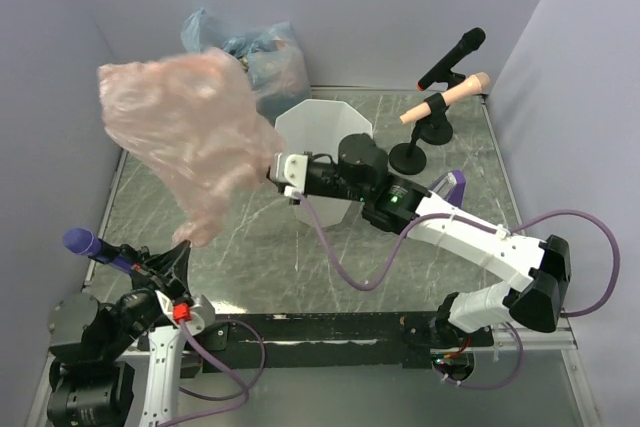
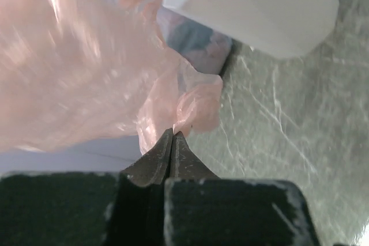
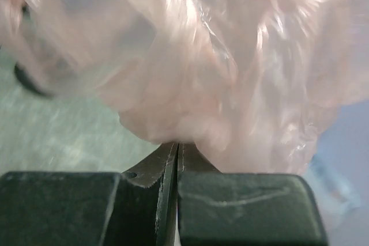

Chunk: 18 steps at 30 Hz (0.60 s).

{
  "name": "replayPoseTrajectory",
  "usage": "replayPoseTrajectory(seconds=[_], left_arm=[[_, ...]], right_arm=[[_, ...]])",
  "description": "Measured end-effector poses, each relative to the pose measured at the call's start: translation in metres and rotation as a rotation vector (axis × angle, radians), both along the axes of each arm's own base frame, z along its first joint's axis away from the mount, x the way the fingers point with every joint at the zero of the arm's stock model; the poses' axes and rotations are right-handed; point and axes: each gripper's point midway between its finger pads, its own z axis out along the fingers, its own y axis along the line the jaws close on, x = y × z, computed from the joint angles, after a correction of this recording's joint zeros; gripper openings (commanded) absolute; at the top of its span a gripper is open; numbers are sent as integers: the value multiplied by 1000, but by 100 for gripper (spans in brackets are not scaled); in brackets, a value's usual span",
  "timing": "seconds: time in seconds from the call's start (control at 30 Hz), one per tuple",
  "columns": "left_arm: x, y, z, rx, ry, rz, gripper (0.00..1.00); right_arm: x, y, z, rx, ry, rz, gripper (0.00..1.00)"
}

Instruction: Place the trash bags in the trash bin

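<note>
A crumpled pink trash bag [image 1: 185, 132] hangs in the air over the left half of the table, held between both arms. My left gripper [image 1: 185, 250] is shut on its lower tip, and the pinched film [image 2: 184, 108] shows at the fingertips [image 2: 173, 133]. My right gripper [image 1: 272, 169] is shut on the bag's right edge, where pink plastic [image 3: 230, 73] bulges over the closed jaws [image 3: 177, 144]. The white faceted trash bin [image 1: 310, 122] stands upright just behind the right wrist, which partly covers it; it also shows in the left wrist view [image 2: 259, 10]. A stuffed bluish trash bag [image 1: 255, 47] lies behind the bin at the back wall.
A black microphone [image 1: 452, 55] and a tan handle [image 1: 448, 97] stand on round bases [image 1: 410, 157] at the back right. A purple-headed microphone [image 1: 85, 242] sits by the left arm. Lilac walls close in the left, back and right sides of the marbled table [image 1: 250, 247].
</note>
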Motion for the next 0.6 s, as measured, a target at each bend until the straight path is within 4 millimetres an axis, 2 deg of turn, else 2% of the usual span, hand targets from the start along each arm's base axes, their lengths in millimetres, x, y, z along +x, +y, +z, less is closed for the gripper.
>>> replayPoseTrajectory(seconds=[0.07, 0.2, 0.33, 0.5, 0.6], left_arm=[[-1, -3, 15, -66, -9, 1, 1], [6, -4, 33, -175, -11, 12, 1], [19, 0, 55, -281, -21, 48, 1], [51, 14, 92, -389, -52, 115, 0], [72, 25, 119, -412, -120, 155, 1]], right_arm=[[-2, 0, 32, 68, -30, 9, 0], [-7, -2, 73, 147, -56, 23, 0], [-8, -3, 88, 178, -65, 23, 0], [-3, 2, 103, 209, -85, 12, 0], [9, 11, 119, 242, -110, -9, 0]])
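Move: I already hold one part of the pink trash bag in each hand. From my right hand, the bin stands about 19 cm ahead, 10 cm to the right and 23 cm lower at its middle; the blue bag is roughly 48 cm ahead and 9 cm left, about 25 cm down. From my left hand, the bin is some 31 cm ahead, 23 cm right and 19 cm below, and the purple microphone 10 cm ahead, 19 cm left and 23 cm below. I keep both pinches on the pink bag and sweep both hands up about 12 cm together, short of the bin's mouth. My right hand goes almost straight up, quickest at first; my left also reaches about 7 cm forward, mostly late. I tip the fingers upward, some 20 degrees on the left and 15 on the right. ##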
